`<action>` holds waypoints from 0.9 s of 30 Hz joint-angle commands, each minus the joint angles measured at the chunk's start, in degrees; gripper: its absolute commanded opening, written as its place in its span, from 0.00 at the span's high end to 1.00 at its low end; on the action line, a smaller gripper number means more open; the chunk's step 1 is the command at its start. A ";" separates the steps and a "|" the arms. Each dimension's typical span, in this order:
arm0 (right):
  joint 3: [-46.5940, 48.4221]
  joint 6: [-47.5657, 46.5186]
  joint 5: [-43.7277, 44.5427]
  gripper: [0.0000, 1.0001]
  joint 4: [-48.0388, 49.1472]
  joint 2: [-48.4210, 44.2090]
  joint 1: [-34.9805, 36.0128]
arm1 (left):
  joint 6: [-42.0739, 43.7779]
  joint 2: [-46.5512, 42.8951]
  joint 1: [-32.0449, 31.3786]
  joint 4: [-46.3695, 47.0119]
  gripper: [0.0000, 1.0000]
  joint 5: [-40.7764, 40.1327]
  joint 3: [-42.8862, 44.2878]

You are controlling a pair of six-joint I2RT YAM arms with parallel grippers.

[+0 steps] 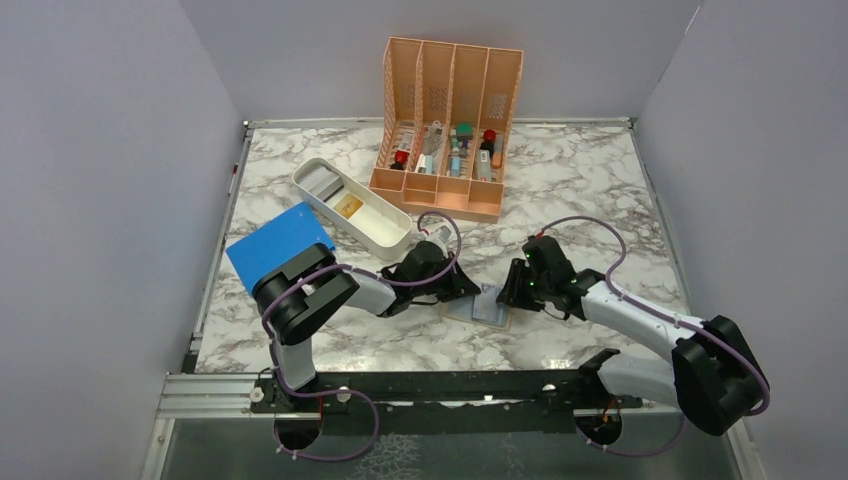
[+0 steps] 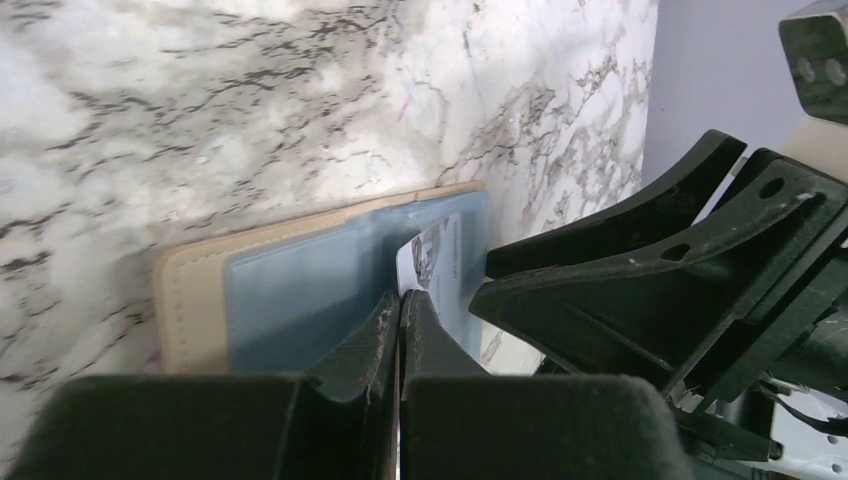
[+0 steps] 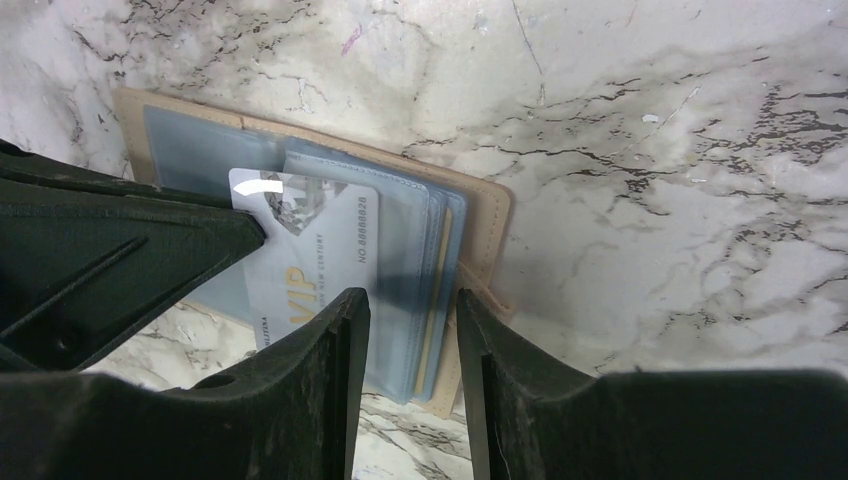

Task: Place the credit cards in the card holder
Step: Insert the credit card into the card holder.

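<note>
The tan card holder (image 1: 490, 308) lies open on the marble between my two grippers, clear sleeves up (image 3: 485, 215) (image 2: 200, 300). A pale blue credit card (image 3: 320, 240) marked VIP lies partly inside a sleeve, one edge sticking out (image 2: 440, 255). My left gripper (image 1: 468, 292) (image 2: 402, 298) is shut on that free edge, its jaws stacked one over the other. My right gripper (image 1: 512, 292) (image 3: 410, 297) is open, its fingers astride the sleeves' near edge. A gold-yellow card (image 1: 349, 206) lies in the white tray.
The white oblong tray (image 1: 362, 228) stands behind the left arm. A large blue sheet (image 1: 275, 245) lies at the table's left edge. An orange slotted rack (image 1: 447, 100) with small items stands at the back. Grey walls close three sides.
</note>
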 commanded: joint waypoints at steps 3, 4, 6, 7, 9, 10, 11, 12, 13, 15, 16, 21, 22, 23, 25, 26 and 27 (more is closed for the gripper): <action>-0.58 -0.44 -0.32 0.57 -2.15 -1.09 0.13 | 1.24 1.89 -2.36 -0.48 0.95 -1.22 2.43; -0.43 -0.44 -0.27 0.57 -2.26 -1.23 0.13 | 1.25 1.77 -2.51 -0.44 0.91 -1.15 2.44; -0.33 -0.52 -0.08 0.56 -2.51 -1.49 0.13 | 1.25 1.28 -2.56 -0.59 0.82 -1.16 2.12; -0.38 -0.52 0.04 0.56 -2.63 -1.65 0.13 | 1.18 0.90 -2.56 -0.73 0.79 -1.34 1.82; -0.39 -0.52 0.25 0.56 -2.77 -1.88 0.09 | 1.49 0.20 -2.56 -1.48 0.75 -2.01 1.42; -0.37 -0.52 0.26 0.56 -2.75 -1.90 0.13 | 1.82 -0.16 -2.58 -2.09 0.73 -2.37 1.43; -0.34 -0.52 0.26 0.56 -2.77 -1.90 0.13 | 2.19 -0.36 -2.56 -2.77 0.72 -2.56 1.54; -0.29 -0.49 0.22 0.56 -2.85 -1.90 0.13 | 2.49 -0.58 -2.56 -3.27 0.70 -2.66 1.74; -0.28 -0.44 0.25 0.56 -3.01 -1.88 0.13 | 2.96 -0.79 -2.56 -3.90 0.69 -2.80 1.97; 0.00 -0.31 0.47 0.56 -3.39 -1.89 0.13 | 3.63 -1.22 -2.56 -5.20 0.66 -3.17 2.61; 0.09 -0.12 0.66 0.56 -3.66 -1.97 0.13 | 3.86 -1.41 -2.58 -5.65 0.65 -3.34 2.79; 1.18 0.57 2.35 0.56 -5.56 -2.49 0.13 | 4.93 -1.86 -2.66 -6.94 0.63 -3.60 3.75; 1.44 0.69 2.83 0.56 -5.92 -2.52 0.13 | 4.98 -1.70 -2.73 -7.08 0.63 -3.48 4.01; 1.70 1.05 3.42 0.56 -6.34 -2.60 0.13 | 5.04 -1.31 -2.80 -7.18 0.63 -3.32 4.27; 2.04 1.67 5.11 0.56 -6.85 -2.48 0.13 | 5.17 -0.43 -3.02 -7.20 0.63 -2.70 4.87; 2.08 1.94 6.15 0.56 -6.97 -2.41 0.13 | 5.41 0.09 -3.08 -7.20 0.63 -2.22 5.26; 2.07 2.27 7.59 0.56 -6.86 -2.09 0.13 | 5.68 0.62 -3.13 -7.20 0.63 -1.67 5.80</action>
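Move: The pocket page of the card holder lies about 3 cm right of the left hand's shut fingers, some 2 cm back and 1 cm below. The credit card that these fingers hold by its raised left edge has its middle about 2 cm to the right and 2 cm back. The white tray is roughly 20 cm ahead and 28 cm to the left. From the right hand, the pocket page lies about 3 cm left, level fore and aft, some 2 cm below. The credit card, still pinched by its left edge, is fed rightward into the holder's pocket page as the left hand goes about 1.5 cm right and 1 cm back. During that push its fingers begin to part and let go, opening to roughly a third while the hand dips slightly, then all but stays over the card's left edge. The half-open right hand merely eases about 1 cm right and a little back over the holder's right side. ##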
